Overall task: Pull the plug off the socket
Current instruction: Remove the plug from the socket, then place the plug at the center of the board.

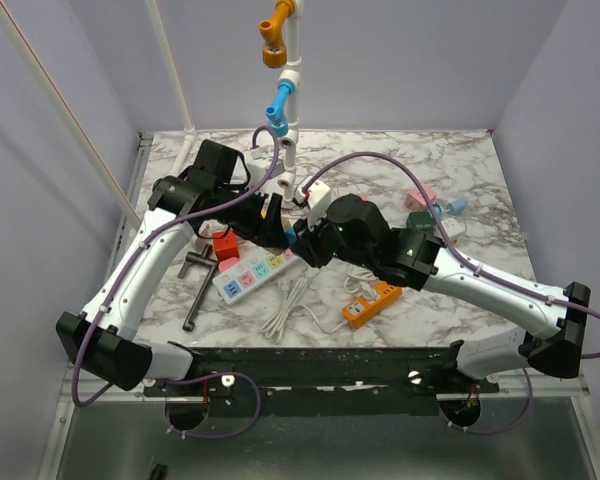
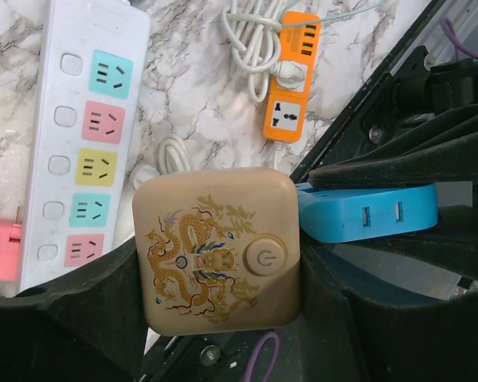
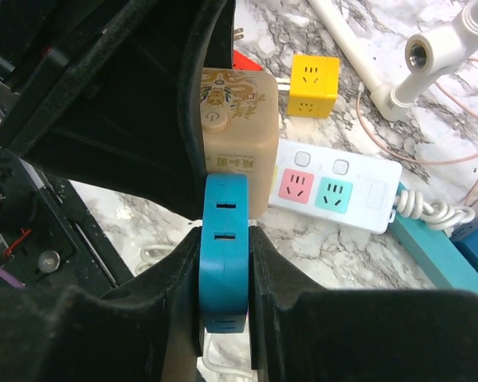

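Note:
My left gripper is shut on a tan cube socket with a gold dragon print and a round power button, held above the table. A blue plug sits tight against the cube's side. My right gripper is shut on that plug, one black finger flat on each face. Both grippers meet over the table's middle. A long white power strip with pastel outlets lies flat on the marble beneath, and neither gripper touches it.
An orange power strip and a coiled white cord lie near the front edge. A yellow cube, a red plug, a black T-shaped tool and a white pipe stand surround the work area.

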Robot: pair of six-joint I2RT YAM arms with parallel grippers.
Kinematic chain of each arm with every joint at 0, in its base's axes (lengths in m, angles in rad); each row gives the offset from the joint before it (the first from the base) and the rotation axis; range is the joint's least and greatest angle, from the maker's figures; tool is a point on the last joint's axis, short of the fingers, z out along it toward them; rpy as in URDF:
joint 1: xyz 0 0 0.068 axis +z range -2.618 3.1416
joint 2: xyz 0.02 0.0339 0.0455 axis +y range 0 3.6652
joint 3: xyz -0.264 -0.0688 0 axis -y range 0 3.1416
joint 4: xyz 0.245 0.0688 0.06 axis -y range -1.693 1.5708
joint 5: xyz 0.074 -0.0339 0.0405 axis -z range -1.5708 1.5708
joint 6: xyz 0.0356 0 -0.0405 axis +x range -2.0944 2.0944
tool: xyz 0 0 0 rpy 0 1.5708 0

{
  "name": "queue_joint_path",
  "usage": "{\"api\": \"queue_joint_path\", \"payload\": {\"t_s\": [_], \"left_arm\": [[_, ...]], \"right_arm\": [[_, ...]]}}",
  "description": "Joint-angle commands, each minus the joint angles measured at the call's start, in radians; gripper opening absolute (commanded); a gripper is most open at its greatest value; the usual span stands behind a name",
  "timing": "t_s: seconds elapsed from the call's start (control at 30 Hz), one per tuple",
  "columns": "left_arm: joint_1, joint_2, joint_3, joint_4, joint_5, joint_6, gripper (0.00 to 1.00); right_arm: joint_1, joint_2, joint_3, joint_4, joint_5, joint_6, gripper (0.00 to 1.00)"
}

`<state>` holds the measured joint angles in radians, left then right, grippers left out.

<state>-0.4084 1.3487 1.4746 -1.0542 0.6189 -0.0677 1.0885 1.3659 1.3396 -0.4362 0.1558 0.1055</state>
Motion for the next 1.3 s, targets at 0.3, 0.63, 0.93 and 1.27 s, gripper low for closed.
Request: {"api": "queue_joint_path", "payload": {"t_s": [0.3, 0.63, 0.93, 1.27], "left_arm": [[0.040, -0.050, -0.107, 0.085, -0.288, 0.086, 0.00], [0.084, -0.065, -0.181, 0.158, -0.452, 0.200, 0.00], [0.178, -0.049, -0.321, 0.298, -0.504, 0.285, 0.00], [0.259, 0.077, -0.348, 0.388, -0.502, 0.282, 0.14]], "right_arm": [[0.012, -0.226, -0.087, -0.160, 0.054, 0.118, 0.01], [-0.011, -0.144, -0.140, -0.226, 0.315, 0.175, 0.01], [-0.488, -0.109, -0.242, -0.104, 0.180, 0.271, 0.01], [-0.642, -0.042, -0.387, 0.009, 0.220, 0.355, 0.01]]}}
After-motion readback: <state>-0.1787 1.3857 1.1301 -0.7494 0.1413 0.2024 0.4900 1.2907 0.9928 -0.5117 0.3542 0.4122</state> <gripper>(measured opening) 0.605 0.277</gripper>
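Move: The left fingers hold the beige dragon-print socket. The blue plug seated in it, in the right hand's grip, lies some 4 cm right, 3 cm back and slightly above. The red cube is about 12 cm ahead, 13 cm left and 23 cm below; the white power strip about 8 cm ahead, 2 cm left. From the right hand, the socket is about 3 cm ahead, 4 cm left and 3 cm below; the teal strip roughly 18 cm ahead, 14 cm right, on the table. Away from each other go both hands, still gripping. The right first draws the blue plug back, right and slightly up out of the socket, then swings right, down and forward past the teal strip's near side, ending some 24 cm to the right and turned about 50 degrees clockwise. The left carries the socket left, down and forward about 20 cm towards the red cube, fingers tipping more downward. ##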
